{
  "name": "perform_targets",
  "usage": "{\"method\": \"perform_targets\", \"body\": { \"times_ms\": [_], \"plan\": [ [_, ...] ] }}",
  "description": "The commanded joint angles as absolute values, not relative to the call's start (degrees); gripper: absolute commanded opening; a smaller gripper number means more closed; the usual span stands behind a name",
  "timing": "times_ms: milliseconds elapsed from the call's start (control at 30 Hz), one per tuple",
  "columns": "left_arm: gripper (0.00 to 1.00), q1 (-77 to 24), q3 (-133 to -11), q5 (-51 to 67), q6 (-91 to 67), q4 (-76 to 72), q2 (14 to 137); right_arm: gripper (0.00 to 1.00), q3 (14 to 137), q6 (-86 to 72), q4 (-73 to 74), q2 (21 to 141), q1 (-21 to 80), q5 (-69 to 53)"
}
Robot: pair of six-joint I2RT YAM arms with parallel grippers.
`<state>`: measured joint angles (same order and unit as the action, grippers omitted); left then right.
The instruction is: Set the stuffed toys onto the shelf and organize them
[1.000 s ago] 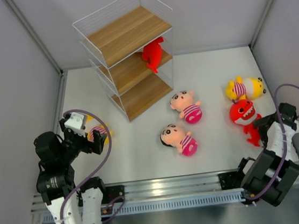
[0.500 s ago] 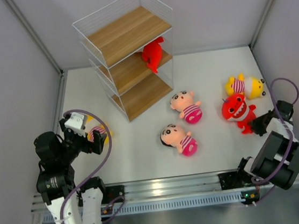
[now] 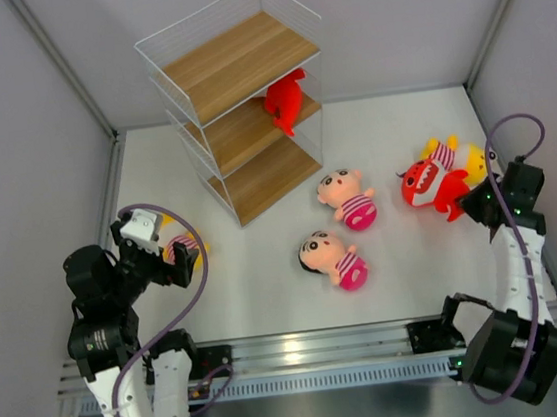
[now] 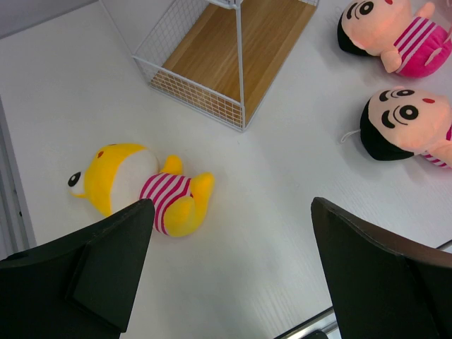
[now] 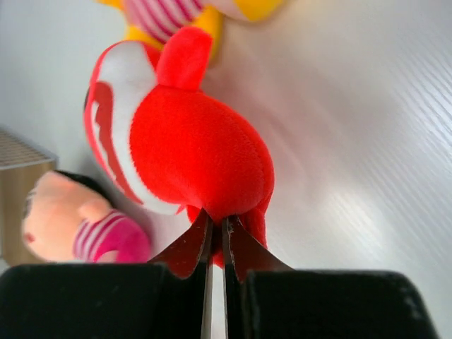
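My right gripper (image 3: 469, 202) is shut on a red shark (image 3: 427, 185), pinching its tail end and holding it above the table; the shark fills the right wrist view (image 5: 191, 148). A yellow figure (image 3: 462, 158) lies just behind it. A second red shark (image 3: 284, 100) sits on the middle board of the shelf (image 3: 237, 62). Two boy dolls (image 3: 348, 199) (image 3: 330, 257) lie mid-table. My left gripper (image 4: 229, 272) is open and empty above the other yellow figure (image 4: 138, 187), which is mostly hidden in the top view (image 3: 184, 247).
Grey walls close in the table on the left, right and back. The shelf's bottom board (image 4: 233, 49) is close beyond the left gripper. A metal rail (image 3: 305, 351) runs along the near edge.
My right gripper has lifted the red shark and carried it up and to the left, toward the table's middle. The left arm has not moved.
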<state>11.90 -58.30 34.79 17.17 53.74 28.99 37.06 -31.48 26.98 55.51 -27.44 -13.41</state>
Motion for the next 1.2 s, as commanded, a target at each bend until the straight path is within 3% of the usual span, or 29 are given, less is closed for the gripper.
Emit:
{"method": "perform_targets", "body": {
  "times_ms": [0,400,733,1033,1167],
  "plan": [
    [0.99,12.0,-58.4,34.4,17.8,52.7,29.0,0.0,44.6,-33.0,30.8,51.2,-23.8,-14.6],
    [0.99,12.3,-58.7,33.4,17.6,52.7,29.4,0.0,53.2,-50.4,35.1,41.0,-16.7,-23.5],
    [0.99,14.6,-57.9,27.7,14.8,50.8,30.4,0.0,62.7,-63.4,30.9,39.6,6.4,-19.3],
    [0.99,15.2,-58.0,3.8,16.3,47.4,36.1,0.0,69.7,-65.1,18.6,57.5,34.7,-4.3],
    [0.99,15.2,-54.2,-2.5,18.7,45.9,35.2,0.0,71.5,-66.9,13.5,63.5,37.9,-3.4]
  ]
}}
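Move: The red stuffed toy already hangs from the right fingers; its destination, the middle shelf, lies about 48 cm left of that hand, 21 cm ahead and 10 cm above. Another red toy occupies the shelf's right part, some 40 cm left, 24 ahead and 14 higher. Below by 8 cm, a yellow toy lies 16 ahead and 2 right, the far doll 25 left and 10 ahead. From the left hand the shelf is roughly 31 ahead, 16 right, 7 lower. The red toy, still pinched by its tail end in the shut right fingers, is carried mainly up at first, then left and up towards the middle shelf, about 32 cm left and 25 cm up in all, sinking slightly at the end while the hand swings counter-clockwise. The wide-open, empty left hand later shifts left and turns counter-clockwise too, away from the shelf. ##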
